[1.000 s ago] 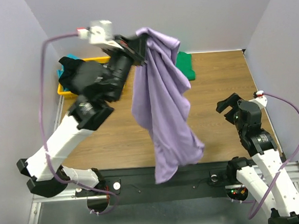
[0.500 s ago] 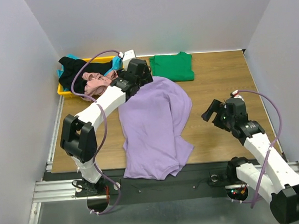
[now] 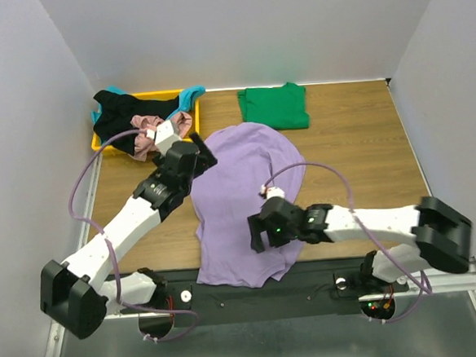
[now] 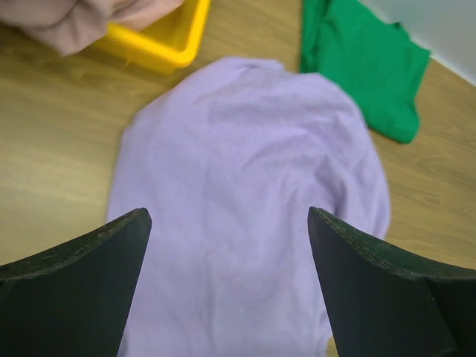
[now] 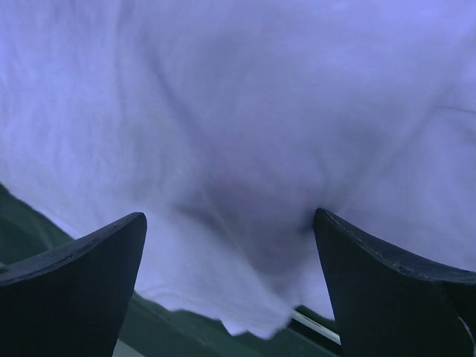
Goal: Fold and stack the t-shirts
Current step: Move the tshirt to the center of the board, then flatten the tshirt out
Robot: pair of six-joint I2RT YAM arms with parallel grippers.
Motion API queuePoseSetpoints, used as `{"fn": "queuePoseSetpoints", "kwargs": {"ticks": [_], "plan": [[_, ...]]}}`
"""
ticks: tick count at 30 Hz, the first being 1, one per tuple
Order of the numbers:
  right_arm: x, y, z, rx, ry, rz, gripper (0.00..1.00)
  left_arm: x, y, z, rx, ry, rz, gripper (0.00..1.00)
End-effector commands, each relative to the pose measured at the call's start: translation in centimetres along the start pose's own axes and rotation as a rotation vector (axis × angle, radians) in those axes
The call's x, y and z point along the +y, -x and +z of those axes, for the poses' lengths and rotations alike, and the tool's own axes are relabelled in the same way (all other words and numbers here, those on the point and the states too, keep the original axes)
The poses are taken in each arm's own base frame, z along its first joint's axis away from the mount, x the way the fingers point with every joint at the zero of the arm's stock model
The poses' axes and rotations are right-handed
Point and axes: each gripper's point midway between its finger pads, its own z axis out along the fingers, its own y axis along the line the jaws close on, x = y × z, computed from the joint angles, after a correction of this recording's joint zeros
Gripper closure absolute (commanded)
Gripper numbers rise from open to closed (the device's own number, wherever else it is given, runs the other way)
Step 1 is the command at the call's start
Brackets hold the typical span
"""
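The lavender purple t-shirt (image 3: pixel 243 194) lies spread on the wooden table, its lower hem hanging over the near edge. My left gripper (image 3: pixel 206 154) hovers open above the shirt's upper left part, and in the left wrist view the purple t-shirt (image 4: pixel 245 186) shows between the wide-apart fingers with nothing held. My right gripper (image 3: pixel 256 236) is open just over the shirt's lower part. The right wrist view is filled by the purple cloth (image 5: pixel 238 134). A folded green t-shirt (image 3: pixel 274 107) lies at the back. Black (image 3: pixel 123 111), pink (image 3: pixel 149 131) and teal (image 3: pixel 190 94) t-shirts are heaped in the tray.
A yellow plastic tray (image 3: pixel 98 143) stands at the back left corner, also seen as the yellow tray (image 4: pixel 160 44) in the left wrist view. A black rail (image 3: pixel 311 284) runs along the table's near edge. Grey walls close in three sides. Bare wood (image 3: pixel 359 154) lies to the right.
My left gripper opened and let go of the purple t-shirt, which dropped from hanging to lying flat. The left arm came down and toward the front. The right arm swung left over the shirt's lower part.
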Motion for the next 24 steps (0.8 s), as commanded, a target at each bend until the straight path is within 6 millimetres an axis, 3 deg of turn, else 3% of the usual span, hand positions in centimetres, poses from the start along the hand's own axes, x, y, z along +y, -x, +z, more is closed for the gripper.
{"fn": "queuePoseSetpoints", "kwargs": {"ticks": [1,6,7,9,13,15,16,18,19,21,22,24], "plan": [[2.3,0.4,2.7,-0.032,-0.051,0.032,0.00,3.4,-0.9,-1.0,-0.022,0.090,-0.092,0.01],[-1.4,-0.2,4.1,-0.043,-0.197,0.141,0.00,5.0,-1.9,-2.1,-0.015,0.094,-0.123,0.02],[-4.0,-0.6,4.3,-0.028,-0.251,0.190,0.00,5.3,-1.8,-2.1,-0.019,0.104,-0.125,0.02],[-6.4,-0.4,3.9,-0.018,-0.279,0.268,0.00,5.9,-2.1,-2.4,-0.017,0.118,-0.130,0.02],[-15.7,0.2,2.4,-0.040,-0.468,0.440,0.00,6.5,-2.4,-2.5,-0.020,0.132,-0.132,0.02],[-19.0,0.3,1.6,-0.038,-0.536,0.467,0.00,6.8,-2.6,-2.5,-0.018,0.136,-0.136,0.02],[-21.6,1.3,0.7,-0.057,-0.595,0.532,0.00,6.7,-2.7,-2.5,-0.016,0.132,-0.142,0.01],[-24.4,3.2,-0.3,-0.081,-0.651,0.517,0.00,6.6,-3.2,-2.4,0.002,0.122,-0.138,0.02],[-26.9,5.9,-1.1,-0.129,-0.710,0.549,0.00,6.4,-3.2,-2.4,0.006,0.114,-0.134,0.02],[-29.5,8.1,-1.8,-0.136,-0.765,0.548,0.00,6.4,-3.7,-2.2,0.020,0.111,-0.129,0.02],[-31.2,11.0,-2.2,-0.172,-0.776,0.586,0.00,6.3,-3.9,-2.2,0.032,0.099,-0.122,0.02],[-33.5,13.4,-2.5,-0.182,-0.818,0.559,0.00,6.3,-4.2,-2.1,0.041,0.102,-0.118,0.02]]}}
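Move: The purple t-shirt lies spread right under the open right hand, its middle about 9 cm ahead, 1 cm left and some 4 cm lower; its near end hangs over the board's front edge, about 10 cm behind the hand. The folded green t-shirt is roughly 38 cm ahead and 9 cm right, the yellow basket some 36 cm ahead and 31 cm left. From the left hand, the purple t-shirt's middle is about 11 cm back, 12 cm right and 21 cm below. Down about 2.5 cm onto the near part of the purple t-shirt, with a small push left, then the right hand, fingers wide open, sweeps forward and right at that low height, dragging the cloth roughly 30 cm as the wrist turns clockwise about 50 degrees. The left hand, open and empty, sinks and draws back leftward some 5 cm each way, away from the shirt. ##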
